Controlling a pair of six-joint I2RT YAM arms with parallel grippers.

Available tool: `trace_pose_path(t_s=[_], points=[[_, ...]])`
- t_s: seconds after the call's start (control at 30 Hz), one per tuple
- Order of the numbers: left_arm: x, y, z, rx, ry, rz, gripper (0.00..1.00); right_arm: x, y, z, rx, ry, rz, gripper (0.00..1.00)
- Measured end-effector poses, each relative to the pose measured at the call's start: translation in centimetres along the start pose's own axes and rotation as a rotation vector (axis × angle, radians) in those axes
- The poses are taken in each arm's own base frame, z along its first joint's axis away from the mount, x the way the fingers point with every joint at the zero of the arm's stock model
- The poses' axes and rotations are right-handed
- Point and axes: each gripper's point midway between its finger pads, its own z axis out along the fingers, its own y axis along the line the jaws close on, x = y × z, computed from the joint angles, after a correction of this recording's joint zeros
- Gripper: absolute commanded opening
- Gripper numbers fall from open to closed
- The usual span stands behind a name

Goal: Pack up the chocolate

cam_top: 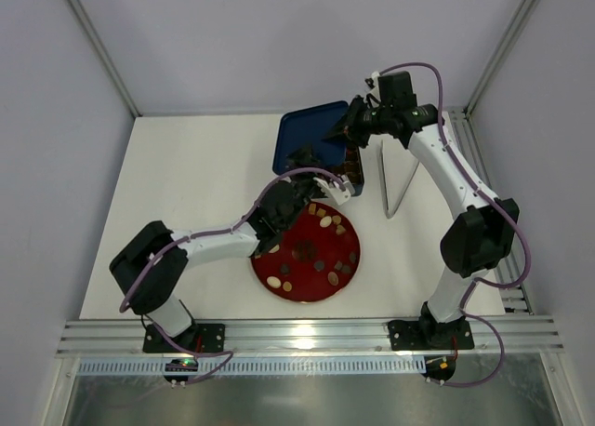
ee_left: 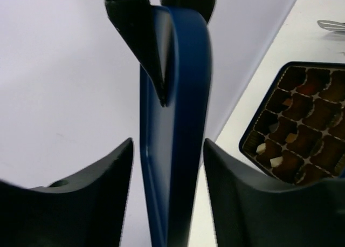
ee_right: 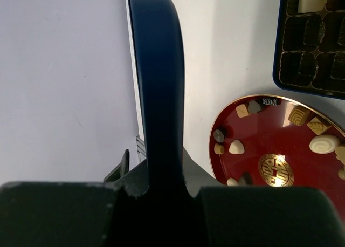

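The chocolate (cam_top: pixel 325 221) lies scattered on the round red plate (cam_top: pixel 307 286); cream and brown pieces (ee_right: pixel 322 144) show clearly in the right wrist view. A few more pieces (ee_left: pixel 276 160) sit in the gridded insert of the dark-blue tin (ee_left: pixel 302 134). A dark-blue tin lid (cam_top: pixel 311 133) is held tilted above the table. My right gripper (ee_right: pixel 164 171) is shut on one side of it. My left gripper (ee_left: pixel 168 144) straddles the opposite edge of the lid (ee_left: pixel 178 96), open, with a gap showing at each finger.
Metal tongs (cam_top: pixel 400 179) lie on the white table to the right of the tin. The tin (cam_top: pixel 353 170) is mostly hidden under the lid and my left gripper in the top view. Grey walls close in the back and sides.
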Motion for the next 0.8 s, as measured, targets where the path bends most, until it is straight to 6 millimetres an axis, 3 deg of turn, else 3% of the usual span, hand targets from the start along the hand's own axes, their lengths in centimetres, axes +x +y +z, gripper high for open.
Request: trace_pose_path(t_s=[0.17,0.43,0.67,0.8], points=[[-0.1,1.1,0.7,-0.045,0.013,0.051,0.38,0.3,-0.5,0.2,0.014,0.008,0.01,0.04],[0.5,0.6,1.4,-0.052,0.05,0.119,0.0,0.2,-0.3,0.2,0.009,-0.005,0.002,0.04],[0.2,1.5,1.6,-0.088,0.053,0.131,0.0,-0.3,0.8,-0.5,-0.019,-0.046,-0.028,0.08],[0.0,1.9,1.6,-0.103,0.046,0.13,0.0,-0.4,1.1,-0.7,-0.029,-0.053,-0.036,0.29]])
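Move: The tray's blue lid, which my right hand already holds aloft by its right edge, has its middle about 5 cm ahead of my left hand at nearly the same height; from my right hand it is about 7 cm to the left and 1 cm ahead. From my left hand, the chocolate box stands roughly 9 cm ahead, 3 cm right and 24 cm below, and the red plate about 13 cm back, 2 cm left and 27 cm below. I close my half-open left fingers on the near edge of the lid while easing that hand about 2 cm forward along it. Then I keep the pinch and rise some 2 cm, the wrist turning roughly 10 degrees with its fingertips tipping up. My right hand stays at the lid's right edge, dips slightly, rises over 1 cm and only just begins to loosen at the very end. ##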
